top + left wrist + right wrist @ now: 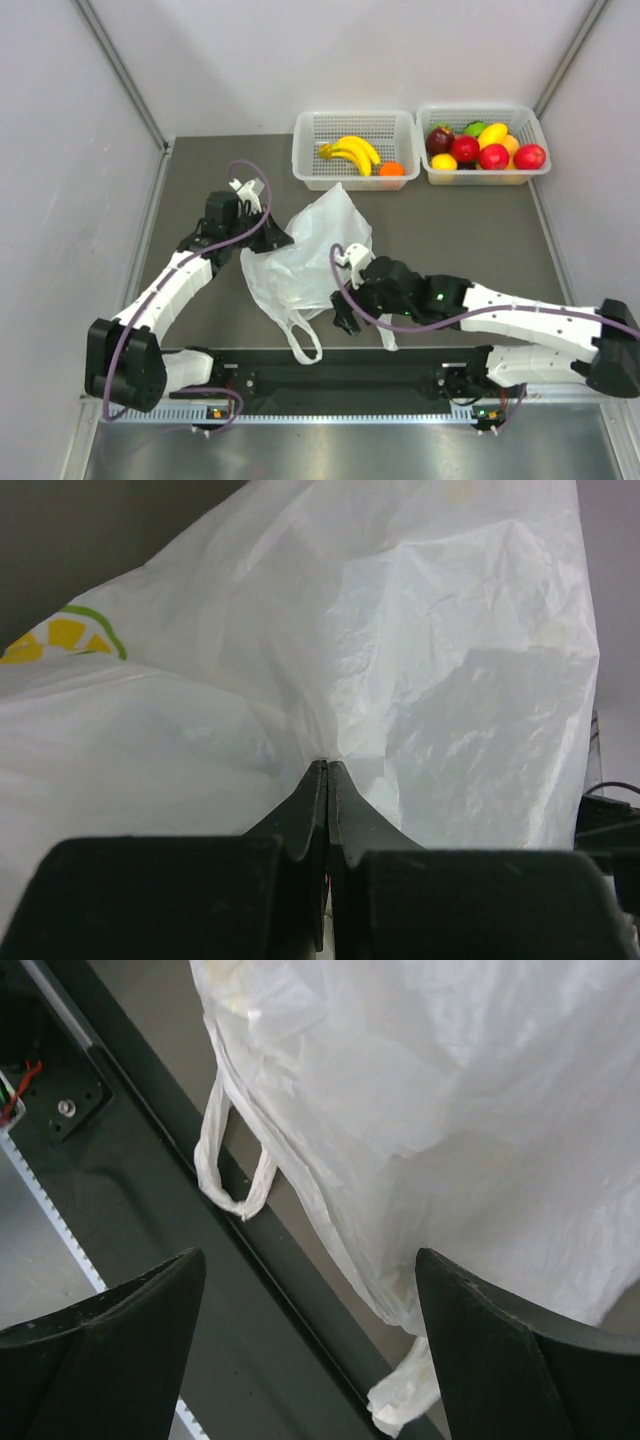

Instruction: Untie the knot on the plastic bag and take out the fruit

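The white plastic bag [300, 255] lies crumpled mid-table, its loop handles [303, 340] trailing over the black front rail. My left gripper [268, 238] is shut on the bag's left edge; its wrist view shows the jaws pinched on the film [329, 765], near a yellow citrus print [60, 640]. My right gripper [347, 318] is open and empty just right of the bag's lower part; its wrist view shows the bag [450, 1110] and one loop handle [232, 1175] ahead. The bananas [350, 152] and the small orange fruit [391, 169] lie in the left basket. The dark red-purple fruit is in the right basket.
Two white perforated baskets stand at the back: the left one [310, 150], and the right one [535, 135] with a heap of red, yellow and green fruit. White walls close in both sides. The black rail [350, 375] runs along the front edge.
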Controlling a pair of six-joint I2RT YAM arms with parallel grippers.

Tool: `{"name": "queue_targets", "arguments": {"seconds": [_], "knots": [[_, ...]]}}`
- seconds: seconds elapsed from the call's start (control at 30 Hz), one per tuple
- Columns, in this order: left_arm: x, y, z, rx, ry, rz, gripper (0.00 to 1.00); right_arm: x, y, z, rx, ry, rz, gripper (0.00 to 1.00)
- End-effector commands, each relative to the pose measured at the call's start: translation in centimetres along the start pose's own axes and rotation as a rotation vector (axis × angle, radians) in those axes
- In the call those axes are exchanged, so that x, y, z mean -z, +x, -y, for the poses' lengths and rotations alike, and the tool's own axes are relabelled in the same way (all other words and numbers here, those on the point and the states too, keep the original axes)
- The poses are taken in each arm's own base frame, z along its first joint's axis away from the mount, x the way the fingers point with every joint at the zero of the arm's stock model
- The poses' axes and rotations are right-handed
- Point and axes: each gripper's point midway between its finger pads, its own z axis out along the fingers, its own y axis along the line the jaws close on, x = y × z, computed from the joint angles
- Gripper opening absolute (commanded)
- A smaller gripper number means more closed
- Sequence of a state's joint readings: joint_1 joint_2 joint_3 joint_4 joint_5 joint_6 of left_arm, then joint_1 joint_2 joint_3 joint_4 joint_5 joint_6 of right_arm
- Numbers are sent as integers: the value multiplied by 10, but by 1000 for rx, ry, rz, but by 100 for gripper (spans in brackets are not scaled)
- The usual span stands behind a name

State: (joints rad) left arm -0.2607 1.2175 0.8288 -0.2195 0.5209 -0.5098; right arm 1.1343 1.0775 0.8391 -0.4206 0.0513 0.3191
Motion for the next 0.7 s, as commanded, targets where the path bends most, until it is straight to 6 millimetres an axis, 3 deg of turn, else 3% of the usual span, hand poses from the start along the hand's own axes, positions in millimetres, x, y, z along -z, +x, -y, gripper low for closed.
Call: {"name": "queue_targets", "arguments": {"seconds": [0.0,0.07,0.23,0.33,0.37,0.53,0.67], "knots": [[-5,-12,-12,-46,-54,57,0,-14,-21,-31,-9,-62,61,84],[-8,-16,-23,-50,-106,74,0,-21,-20,-40,-29,-94,71,78],[-22,-14,-54,-48,-212,58,0,-48,-15,-35,-41,-36,50,66],[-35,-13,-64,-29,-231,45,0,-60,-19,-45,-32,-67,30,48],[-38,-14,-61,-18,-216,40,0,-64,-16,-50,-29,-85,11,37],[-52,-12,-66,8,-196,22,0,-53,-10,-67,22,-96,3,30],[-60,-7,-73,24,-200,3,0,-31,-17,-62,16,-66,54,29]]}}
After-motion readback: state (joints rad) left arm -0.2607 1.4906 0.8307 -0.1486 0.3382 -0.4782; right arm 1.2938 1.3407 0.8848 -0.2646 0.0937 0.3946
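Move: The bag's left handle loop lies about 10 cm to the right gripper's left, 7 cm back and some 12 cm below. The bag mouth's near rim is only about 4 cm left and 5 cm below; the right strap is roughly 11 cm right and 6 cm back. The left gripper pinches the bag's left side with bare table some 13 cm below, about 3 cm ahead and 2 cm left; that loop lies 24 cm back and 3 cm right. Keep the bag pinched in the left gripper and lower it about 9 cm towards the table, easing a few centimetres forward. Meanwhile sweep the right gripper some 6 cm left and 5 cm down past the near rim towards the left handle loop, closing its wide-open fingers to a narrow gap, then draw it back a little and slightly up. ##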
